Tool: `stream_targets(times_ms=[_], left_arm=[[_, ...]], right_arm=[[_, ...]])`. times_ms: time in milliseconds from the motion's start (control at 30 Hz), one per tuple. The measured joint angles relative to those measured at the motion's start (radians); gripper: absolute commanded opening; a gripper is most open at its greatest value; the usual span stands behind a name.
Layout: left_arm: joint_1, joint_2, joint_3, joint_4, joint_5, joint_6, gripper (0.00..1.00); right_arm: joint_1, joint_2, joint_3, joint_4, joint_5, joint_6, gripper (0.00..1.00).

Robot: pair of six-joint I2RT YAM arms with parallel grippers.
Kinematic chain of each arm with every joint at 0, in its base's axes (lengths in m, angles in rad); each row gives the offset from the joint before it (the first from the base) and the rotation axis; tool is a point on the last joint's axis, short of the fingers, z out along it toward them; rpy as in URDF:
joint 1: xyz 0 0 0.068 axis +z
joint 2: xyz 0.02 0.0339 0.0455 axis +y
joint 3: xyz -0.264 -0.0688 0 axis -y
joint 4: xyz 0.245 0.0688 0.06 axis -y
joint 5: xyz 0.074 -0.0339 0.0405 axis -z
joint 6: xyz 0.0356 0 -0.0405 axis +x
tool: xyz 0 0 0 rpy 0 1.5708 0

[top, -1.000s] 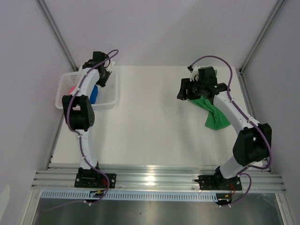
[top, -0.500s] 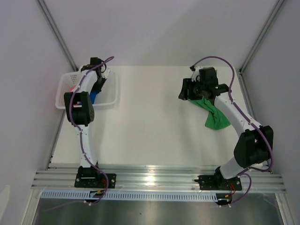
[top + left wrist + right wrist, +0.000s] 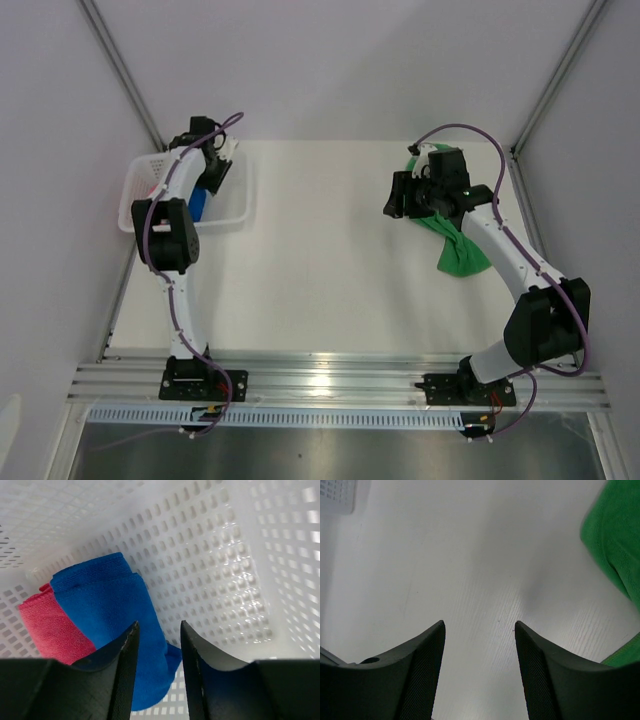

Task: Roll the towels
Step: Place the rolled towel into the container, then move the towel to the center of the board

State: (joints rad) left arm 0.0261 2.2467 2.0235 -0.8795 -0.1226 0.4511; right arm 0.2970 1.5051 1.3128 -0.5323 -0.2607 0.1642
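Observation:
A blue towel [image 3: 110,605] lies rolled in the white mesh basket [image 3: 225,555], with a pink-red towel [image 3: 50,630] against its left side. My left gripper [image 3: 159,625] hangs just above the blue towel's near end, jaws partly open with nothing between them. In the top view this gripper [image 3: 213,175] is inside the basket [image 3: 138,195], over the blue towel [image 3: 201,206]. A green towel [image 3: 460,250] lies crumpled on the table at the right. My right gripper [image 3: 395,197] is open over bare table left of the green towel [image 3: 620,555], holding nothing [image 3: 479,625].
The basket stands at the table's far left corner, close to the left wall. A metal rail [image 3: 330,375] with both arm bases runs along the near edge. Grey walls close in the left, right and back sides.
My left gripper has come down a little and its jaws have widened slightly. The right arm has edged to the right; the green towel stays on the table.

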Motion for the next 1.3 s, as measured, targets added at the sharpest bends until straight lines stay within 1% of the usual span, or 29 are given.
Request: stream_targets(times_ms=[200, 333, 400, 433, 467, 533, 600, 700, 800, 900, 967, 1033, 1067, 1100, 1167, 1200, 1233, 1300], left_arm=[[-0.011, -0.079, -0.002, -0.006, 0.067, -0.023, 0.43], [-0.012, -0.146, -0.002, -0.008, 0.084, -0.039, 0.48], [-0.013, -0.185, -0.002, -0.009, 0.094, -0.044, 0.53], [-0.013, -0.204, -0.002, -0.011, 0.104, -0.047, 0.55], [-0.013, -0.225, -0.002, -0.014, 0.111, -0.05, 0.6], [-0.016, -0.27, -0.002, -0.023, 0.126, -0.05, 0.66], [-0.022, -0.313, -0.001, -0.029, 0.135, -0.051, 0.7], [-0.039, -0.365, 0.013, -0.054, 0.15, -0.05, 0.73], [-0.053, -0.397, 0.031, -0.071, 0.163, -0.05, 0.75], [-0.059, -0.424, 0.032, -0.088, 0.182, -0.05, 0.76], [-0.06, -0.433, 0.032, -0.1, 0.188, -0.05, 0.77], [-0.06, -0.435, 0.032, -0.109, 0.19, -0.05, 0.77], [-0.06, -0.435, 0.032, -0.117, 0.191, -0.05, 0.77], [-0.06, -0.435, 0.032, -0.124, 0.192, -0.05, 0.77], [-0.06, -0.436, 0.032, -0.132, 0.198, -0.05, 0.77], [-0.06, -0.436, 0.032, -0.133, 0.198, -0.05, 0.77], [-0.06, -0.439, 0.028, -0.131, 0.2, -0.05, 0.77], [-0.06, -0.451, 0.005, -0.127, 0.202, -0.049, 0.77]], right_arm=[[0.0, -0.011, -0.003, 0.009, 0.007, -0.001, 0.61], [-0.007, -0.029, -0.011, 0.001, 0.087, -0.003, 0.62], [-0.028, -0.027, -0.01, -0.033, 0.147, 0.002, 0.62], [-0.048, -0.024, -0.01, -0.058, 0.182, 0.008, 0.62], [-0.07, -0.018, -0.01, -0.084, 0.214, 0.016, 0.62], [-0.139, 0.005, -0.016, -0.132, 0.267, 0.031, 0.61], [-0.201, 0.021, -0.047, -0.145, 0.313, 0.044, 0.6], [-0.281, 0.055, -0.116, -0.183, 0.374, 0.064, 0.59], [-0.298, 0.096, -0.172, -0.204, 0.38, 0.076, 0.59], [-0.28, 0.13, -0.229, -0.196, 0.368, 0.088, 0.59], [-0.269, 0.174, -0.235, -0.192, 0.36, 0.091, 0.59], [-0.259, 0.225, -0.235, -0.174, 0.357, 0.09, 0.51], [-0.256, 0.251, -0.235, -0.164, 0.352, 0.09, 0.44], [-0.253, 0.265, -0.218, -0.171, 0.341, 0.089, 0.27], [-0.246, 0.275, -0.208, -0.158, 0.341, 0.079, 0.14], [-0.24, 0.278, -0.203, -0.156, 0.344, 0.074, 0.05], [-0.232, 0.282, -0.2, -0.153, 0.345, 0.067, 0.0], [-0.207, 0.287, -0.192, -0.145, 0.332, 0.053, 0.0]])
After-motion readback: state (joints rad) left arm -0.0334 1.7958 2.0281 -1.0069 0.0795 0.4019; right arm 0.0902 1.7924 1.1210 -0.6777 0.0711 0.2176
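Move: The green towel's near-left corner lies about 15 cm to the right of the open right hand, 6 cm back and 19 cm below. The towel's far bunch is some 18 cm beyond that corner; its near-right corner is 13 cm to the corner's right. From the left hand, the near-left corner is roughly 55 cm right, 20 cm back and 9 cm down, while the rolled blue towel lies 6 cm left, 2 cm back, 5 cm below. Right hand swings down and right, over 20 cm, pinching the green towel's corner; left rises 20 cm, opening wider. ##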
